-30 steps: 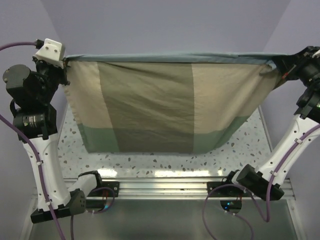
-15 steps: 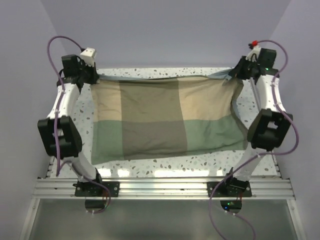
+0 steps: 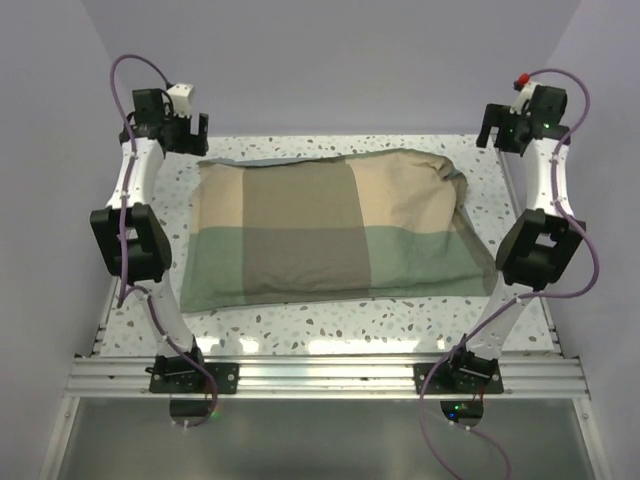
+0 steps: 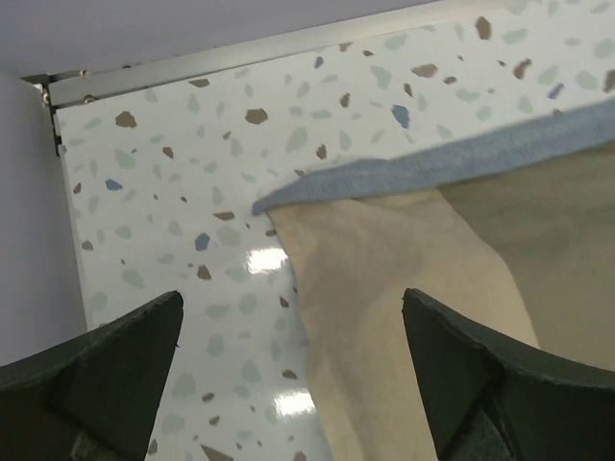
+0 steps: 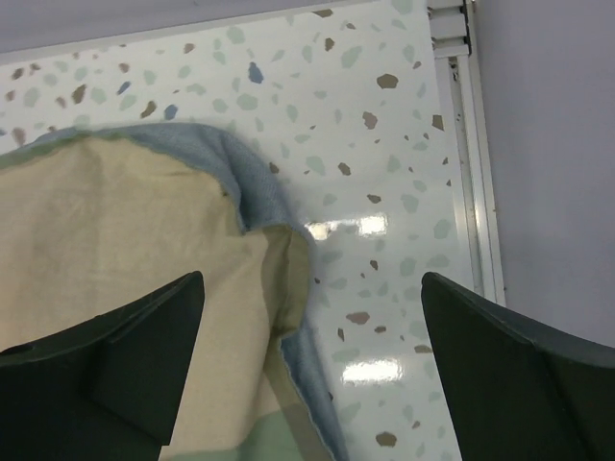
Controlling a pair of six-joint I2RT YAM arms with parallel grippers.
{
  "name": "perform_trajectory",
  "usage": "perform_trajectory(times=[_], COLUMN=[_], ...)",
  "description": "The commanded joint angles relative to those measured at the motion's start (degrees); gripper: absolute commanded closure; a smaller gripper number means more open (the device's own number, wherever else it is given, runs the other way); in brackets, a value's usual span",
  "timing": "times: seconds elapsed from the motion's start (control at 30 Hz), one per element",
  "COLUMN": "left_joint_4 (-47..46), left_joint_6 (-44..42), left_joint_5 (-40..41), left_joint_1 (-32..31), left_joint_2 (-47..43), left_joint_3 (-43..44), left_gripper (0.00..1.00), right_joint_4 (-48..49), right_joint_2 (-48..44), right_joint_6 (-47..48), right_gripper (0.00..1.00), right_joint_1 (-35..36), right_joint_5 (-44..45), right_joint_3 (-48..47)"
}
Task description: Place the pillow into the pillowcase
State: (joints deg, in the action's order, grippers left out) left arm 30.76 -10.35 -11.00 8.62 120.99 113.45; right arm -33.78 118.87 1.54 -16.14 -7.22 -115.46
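The pillowcase [image 3: 330, 235] lies flat on the speckled table, its tan, olive and pale green blocks up and a grey-blue edge at the back. It looks thin. The pillow is hidden from every view. My left gripper [image 3: 186, 133] hangs open just above the pillowcase's far left corner [image 4: 384, 240], nothing between its fingers. My right gripper [image 3: 500, 127] is open above the far right corner [image 5: 163, 211], also holding nothing. In the wrist views the left gripper [image 4: 291, 298] and right gripper [image 5: 312, 279] each straddle a cloth edge without touching it.
The white speckled table [image 3: 300, 320] has a metal rail along its far edge [image 4: 240, 53] and right side [image 5: 461, 144]. Purple walls close in on three sides. The arm bases sit on the aluminium rail [image 3: 320, 375] at the near edge.
A second ago both grippers held the pillowcase stretched up by its top corners. The arms lowered it onto the table, then both grippers opened and let go.
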Motion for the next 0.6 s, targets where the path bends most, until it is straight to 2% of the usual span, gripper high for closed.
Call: perform_trajectory(times=[0.0,0.03,0.13,0.27,0.3,0.47,0.57], left_joint_4=[4.5,9.7,16.0,11.3,9.9,6.2,3.2], left_joint_6=[-2.7,-2.7,-3.2,-1.9,-1.4,-2.6,-3.2], left_joint_5=[-6.6,-9.1,-12.8,-14.4,-14.6,-15.2,-15.2], left_joint_1=[0.0,-0.1,0.0,-0.2,-0.3,-0.3,-0.4], left_joint_2=[-11.0,-12.2,-16.2,-26.6,-30.4,-37.5,-41.4], left_joint_3=[-3.9,-4.2,-7.0,-22.7,-25.3,-38.8,-46.4], left_gripper=[0.00,0.00,0.00,0.00,0.00,0.00,0.00], right_joint_4=[-8.2,-13.5,-21.6,-24.2,-24.1,-22.3,-20.8], right_joint_2=[-9.4,-10.7,-13.4,-23.6,-25.4,-35.7,-40.8], right_joint_6=[6.7,7.5,10.1,11.9,12.3,14.8,16.0], right_gripper=[0.01,0.01,0.01,0.01,0.02,0.01,0.01], right_joint_1=[0.2,0.2,0.2,0.4,0.4,0.5,0.5], right_joint_5=[-8.9,-10.8,-17.6,-22.3,-23.0,-22.1,-21.3], right_joint_3=[1.0,1.1,4.1,15.5,20.9,37.9,44.4])
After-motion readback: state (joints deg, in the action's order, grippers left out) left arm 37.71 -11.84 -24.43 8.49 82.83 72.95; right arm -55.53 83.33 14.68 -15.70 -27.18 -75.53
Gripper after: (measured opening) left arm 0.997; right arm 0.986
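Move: The pillowcase is spread flat between the open hands, some 16 cm below them; its middle is about 17 cm back and 38 cm right of the left hand, 15 cm back and 41 cm left of the right. Its far left corner is about 4 cm ahead of the left hand and 1 cm left. From the right hand, the folded far right corner is about 2 cm ahead and 6 cm left, the near right corner 31 cm back and 1 cm left. Both empty hands, still wide open, draw back together over the sides of the pillowcase, curving inward: the left about 20 cm back and some 7 cm right, the right about 23 cm back and 12 cm left. Each climbs about 6 cm before sinking again, the right to slightly below its starting height as it swings counter-clockwise and tips further down, while the left turns slightly clockwise; neither touches the cloth. ##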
